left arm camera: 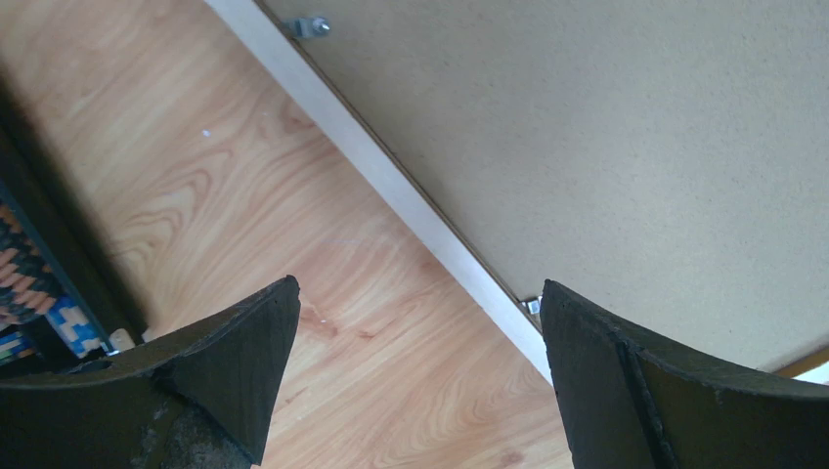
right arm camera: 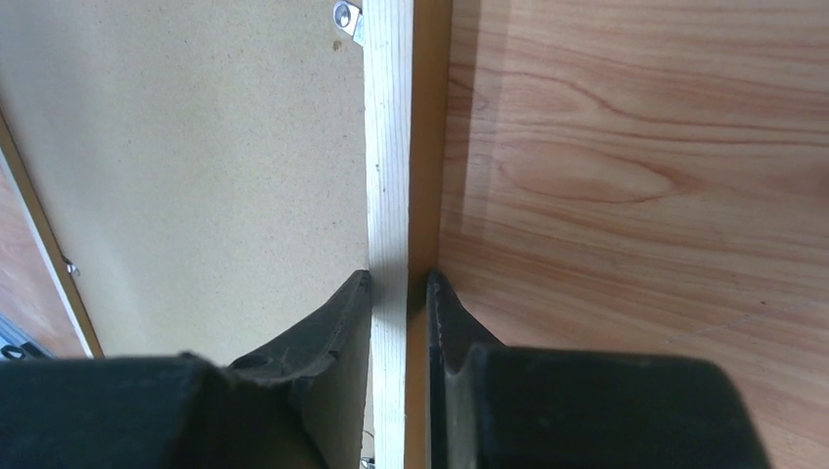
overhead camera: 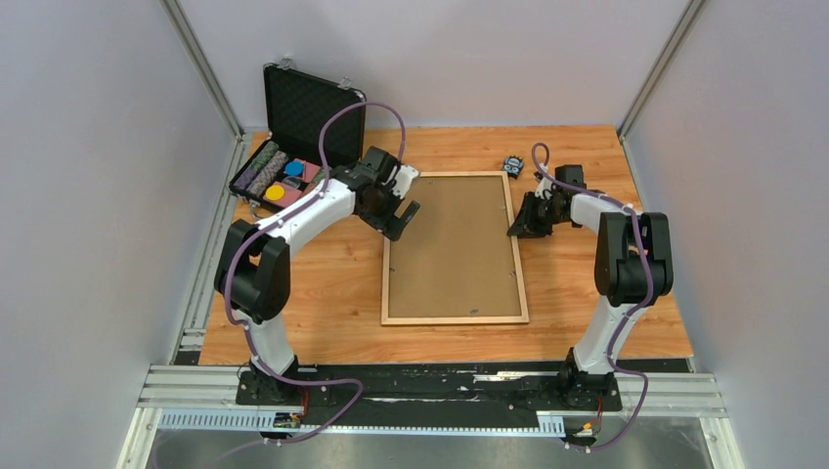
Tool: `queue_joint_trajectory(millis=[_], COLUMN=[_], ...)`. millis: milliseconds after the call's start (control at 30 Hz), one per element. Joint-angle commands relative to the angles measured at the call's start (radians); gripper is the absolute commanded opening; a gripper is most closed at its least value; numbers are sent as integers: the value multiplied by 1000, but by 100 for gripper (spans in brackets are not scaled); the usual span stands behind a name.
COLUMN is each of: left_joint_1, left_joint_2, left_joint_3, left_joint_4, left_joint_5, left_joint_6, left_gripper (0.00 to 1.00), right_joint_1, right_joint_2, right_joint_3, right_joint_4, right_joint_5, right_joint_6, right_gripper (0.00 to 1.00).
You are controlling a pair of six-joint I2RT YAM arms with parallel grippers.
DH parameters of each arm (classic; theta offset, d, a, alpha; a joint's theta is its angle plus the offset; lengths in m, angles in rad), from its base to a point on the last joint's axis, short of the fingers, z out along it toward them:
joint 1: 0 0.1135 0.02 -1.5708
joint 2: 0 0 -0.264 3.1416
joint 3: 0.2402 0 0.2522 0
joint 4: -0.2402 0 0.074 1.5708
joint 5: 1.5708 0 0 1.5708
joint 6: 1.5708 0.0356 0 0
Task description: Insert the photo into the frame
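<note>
The frame (overhead camera: 455, 319) lies flat in the middle of the table, its thin light wooden moulding around a brown backing board (overhead camera: 452, 244). The photo is hidden. My left gripper (overhead camera: 406, 220) hovers open over the frame's left rail (left arm camera: 391, 186); in the left wrist view the gripper (left arm camera: 418, 288) has bare table and rail between its fingers and holds nothing. My right gripper (overhead camera: 515, 230) is shut on the frame's right rail (right arm camera: 388, 147). In the right wrist view the gripper (right arm camera: 399, 278) has one finger on the board side and one on the table side.
An open black foam-lined case (overhead camera: 311, 112) stands at the back left, with colourful pieces (overhead camera: 279, 176) in its tray, close behind my left arm. A small dark object (overhead camera: 512, 164) lies beyond the frame's far right corner. Small metal tabs (left arm camera: 311, 26) sit along the frame's inner edge.
</note>
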Motion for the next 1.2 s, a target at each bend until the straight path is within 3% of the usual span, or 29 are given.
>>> queue_joint_trajectory(millis=[0,700,1167], left_joint_1=[20,42,40], left_joint_2=[-29,65,253], left_joint_3=[72,267,430], left_joint_4=[16,-5,93], left_joint_5=[-14,-1,58], left_joint_6=[-5,-16,4], left_gripper=[100,100,100], right_joint_1=[-14,-4,16], right_joint_2=[-55,-148,-194], right_joint_3=[0,-99,-149], right_joint_4=[12,-30,-67], right_joint_5=[60,95,96], right_joint_6=[-64,-185,-277], right_gripper=[0,0,0])
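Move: The frame's far bar has its middle about 18 cm ahead of the open left hand, 9 cm to its right and 8 cm below; the far-left corner is as far ahead but 4 cm left. The chip case stands roughly 14 cm ahead and 22 cm left. From the right hand, already pinching the right bar, the far bar's middle is 16 cm ahead and 15 cm left, the small dark device 18 cm straight ahead. Right hand, still pinching, drags the frame 4 cm back-right; open left rises 9 cm forward, veering right towards the far bar. ##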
